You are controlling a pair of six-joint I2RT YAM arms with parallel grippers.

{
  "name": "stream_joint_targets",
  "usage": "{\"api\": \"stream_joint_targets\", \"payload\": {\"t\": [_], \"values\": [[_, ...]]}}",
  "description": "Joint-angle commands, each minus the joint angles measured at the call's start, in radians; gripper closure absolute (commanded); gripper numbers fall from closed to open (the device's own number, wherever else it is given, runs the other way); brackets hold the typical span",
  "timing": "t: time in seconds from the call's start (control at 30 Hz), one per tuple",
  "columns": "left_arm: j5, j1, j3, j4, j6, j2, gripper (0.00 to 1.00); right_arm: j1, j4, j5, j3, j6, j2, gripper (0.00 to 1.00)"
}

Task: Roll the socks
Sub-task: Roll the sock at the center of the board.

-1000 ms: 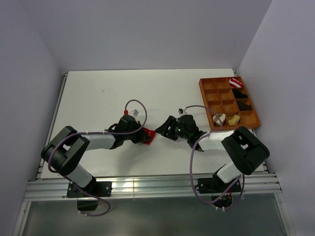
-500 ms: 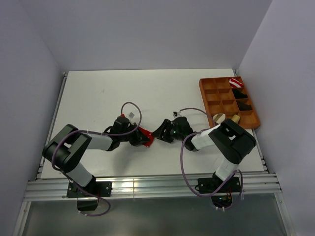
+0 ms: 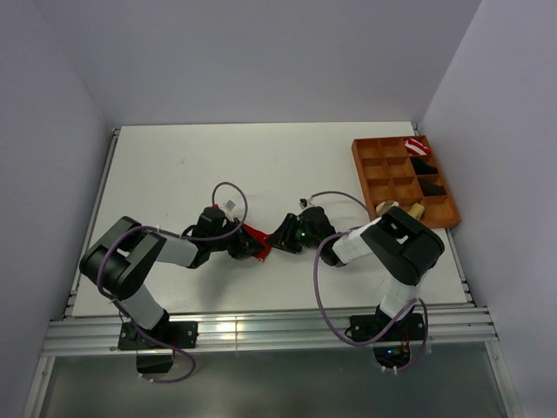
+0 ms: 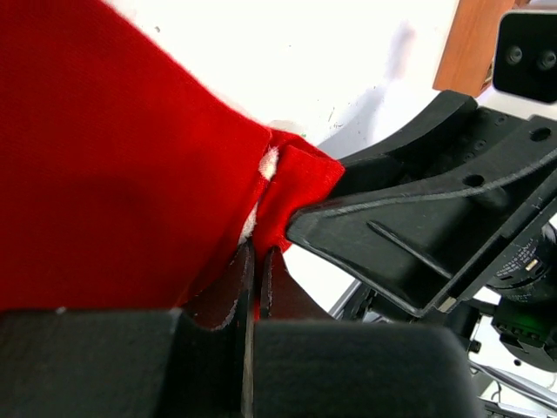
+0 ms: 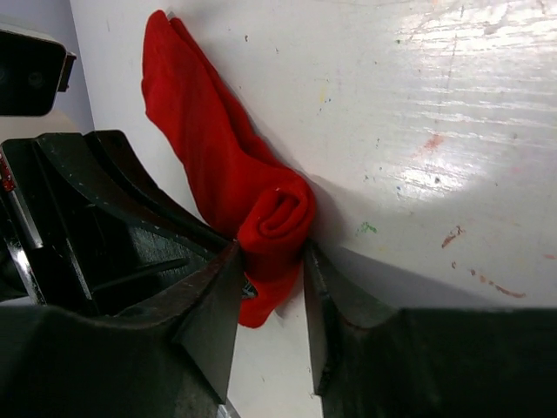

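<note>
A red sock (image 3: 254, 233) lies mid-table between my two grippers. My left gripper (image 3: 258, 248) is shut, pinching a fold of the red sock (image 4: 130, 157) between its fingertips (image 4: 258, 252). My right gripper (image 3: 275, 237) faces it from the right. In the right wrist view the red sock (image 5: 209, 139) ends in a tight roll (image 5: 277, 218), and that roll sits in my right gripper (image 5: 271, 252) with both fingers against its sides. A mustard-yellow sock (image 3: 416, 210) and a cream-cuffed one (image 3: 387, 207) lie in the tray's near compartments, partly hidden by the right arm.
The orange compartment tray (image 3: 359, 165) stands at the back right, holding a red-and-white striped bundle (image 3: 416, 144) and black bundles (image 3: 426, 167). The right arm's elbow overhangs the tray's near edge. Walls enclose the table on three sides.
My right gripper has moved left up to the sock and narrowed its jaws round the rolled end. My left gripper stayed shut on the sock and shifted slightly left.
</note>
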Motion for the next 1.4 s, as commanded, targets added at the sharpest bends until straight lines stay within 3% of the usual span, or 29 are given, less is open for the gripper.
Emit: {"api": "stream_joint_targets", "payload": {"t": [0.0,0.17,0.4,0.53,0.63,0.67,0.77,0.93,1.1,1.37], "values": [[0.023,0.001,-0.019,0.0,0.0,0.04,1.0,0.009,-0.006,-0.007,0.033,-0.012,0.037,0.62],[0.034,0.002,-0.019,0.009,0.007,0.054,1.0,0.009,-0.012,-0.005,0.044,-0.022,0.042,0.7],[0.036,0.002,-0.014,0.009,0.027,0.076,1.0,0.009,-0.067,0.006,0.062,-0.042,0.01,1.0],[-0.061,0.001,-0.007,-0.087,0.088,0.009,0.96,0.009,-0.185,0.038,0.088,-0.067,-0.023,1.0],[-0.154,0.001,-0.002,-0.151,0.141,-0.079,0.79,0.009,-0.289,0.055,0.125,-0.079,-0.038,1.0],[-0.179,-0.002,0.0,-0.189,0.153,-0.105,0.68,0.009,-0.312,0.062,0.143,-0.082,-0.041,1.0],[-0.309,-0.027,0.009,-0.273,0.211,-0.217,0.57,0.009,-0.4,0.076,0.18,-0.087,-0.047,1.0],[-0.573,-0.143,0.055,-0.398,0.329,-0.358,0.54,0.009,-0.521,0.084,0.234,-0.093,-0.04,1.0],[-0.916,-0.373,0.116,-0.47,0.403,-0.378,0.6,0.015,-0.599,0.085,0.283,-0.097,-0.026,1.0],[-1.078,-0.525,0.202,-0.487,0.467,-0.228,0.55,0.02,-0.647,0.075,0.323,-0.105,-0.012,1.0]]}}
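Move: The rolled end of the red sock lies right at the right hand's tips, between its still open fingers, its middle about 1 cm to the left, level fore and aft, and 1 cm lower. The unrolled length stretches away beyond it, its middle some 9 cm to the right hand's left and 2 cm ahead. The left hand still pinches the rolled end, whose middle is roughly 1 cm ahead and 2 cm to its right. Nearly in place, the right hand shuts its fingers onto the rolled end, keeps that pinch and tips about 15 degrees steeper downward. Once it has closed, the left hand opens to nearly half and draws left about 3 cm off the roll, then lifts some 5 cm and curves back above the near side of the sock, its fingers swinging steeper down and more forward. ##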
